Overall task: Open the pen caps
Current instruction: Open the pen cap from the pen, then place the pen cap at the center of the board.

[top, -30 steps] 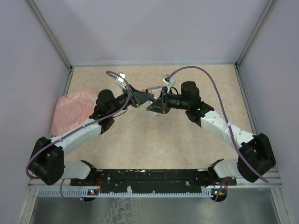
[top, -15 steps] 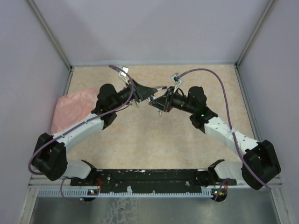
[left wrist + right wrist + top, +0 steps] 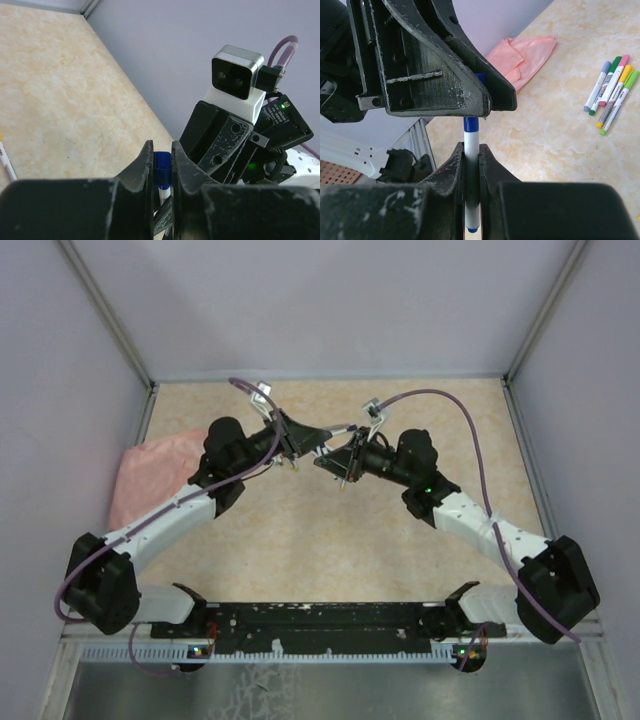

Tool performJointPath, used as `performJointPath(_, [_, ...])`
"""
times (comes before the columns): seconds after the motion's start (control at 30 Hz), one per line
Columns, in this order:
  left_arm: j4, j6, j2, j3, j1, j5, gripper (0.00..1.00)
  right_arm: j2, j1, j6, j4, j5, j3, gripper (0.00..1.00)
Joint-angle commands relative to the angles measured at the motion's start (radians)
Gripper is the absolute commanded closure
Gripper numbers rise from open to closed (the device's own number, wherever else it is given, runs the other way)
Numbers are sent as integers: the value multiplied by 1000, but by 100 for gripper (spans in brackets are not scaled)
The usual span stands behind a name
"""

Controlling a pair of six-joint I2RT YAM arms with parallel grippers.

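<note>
A slim white pen [image 3: 471,142] with a blue cap [image 3: 471,123] is held in the air between both grippers above the back middle of the table. My left gripper [image 3: 162,150] is shut on the blue cap [image 3: 162,162], with the white barrel showing just below it. My right gripper [image 3: 471,150] is shut on the barrel, whose blue tail end sticks out below the fingers. From above, the left gripper [image 3: 322,443] and right gripper [image 3: 330,462] meet tip to tip, hiding most of the pen. Several capped pens [image 3: 612,92] lie side by side on the table.
A pink cloth [image 3: 150,475] lies bunched against the left wall, also seen in the right wrist view [image 3: 522,55]. One loose pen [image 3: 6,162] lies on the tabletop at the left edge of the left wrist view. Walls close the table on three sides.
Both grippers, still joined on the pen, have shifted a little toward the back of the table, and the right wrist has turned. The grips look unchanged.
</note>
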Motion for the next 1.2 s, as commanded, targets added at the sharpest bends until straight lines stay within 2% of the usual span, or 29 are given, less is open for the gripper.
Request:
performJointPath(0.0, [148,184,-49,111,183,-375,99,-5,36,-13,-174,-202,-28,100])
performJointPath(0.2, [78,301,-53,163,200,-346,99,3,44,-7,-166,-214,-32,100])
performJointPath(0.4, [88,252,-62,158,257,-265,99,3,45,-11,-171,-210,-29,100])
performJointPath(0.6, [-20,184,-125,41,275,-188,100,3,45,-55,-215,-194,-19,100])
performJointPath(0.73, [-166,157,-200,-86,276,-191,100,20,47,-88,-252,-185,-13,100])
performJointPath(0.93, [-421,70,-260,-248,277,-258,100,88,74,-177,-361,-126,36,100])
performJointPath(1.07, [-591,42,-224,-253,278,-401,100,160,106,-193,-371,-104,59,100])
performJointPath(1.17, [-634,43,-166,-241,279,-484,100,223,135,-191,-369,-86,88,100])
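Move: From the left hand, pinching the blue cap, the pen's body lies about 4 cm back and 4 cm below, neither left nor right. The cap is roughly 5 cm ahead of and 5 cm above the right hand, which grips the body. About 24 cm below the left hand, the marker pile lies some 16 cm ahead and 2 cm left, the yellow-capped marker about 12 cm ahead and 7 cm right. Pulling the cap and body apart, the left hand springs left, up and forward away from the right, turning about 30 degrees counter-clockwise, then sinks some 25 cm, easing back and tipping down. The right draws the body back and down about 8 cm, pauses, then sinks again. Both keep their pinch. ##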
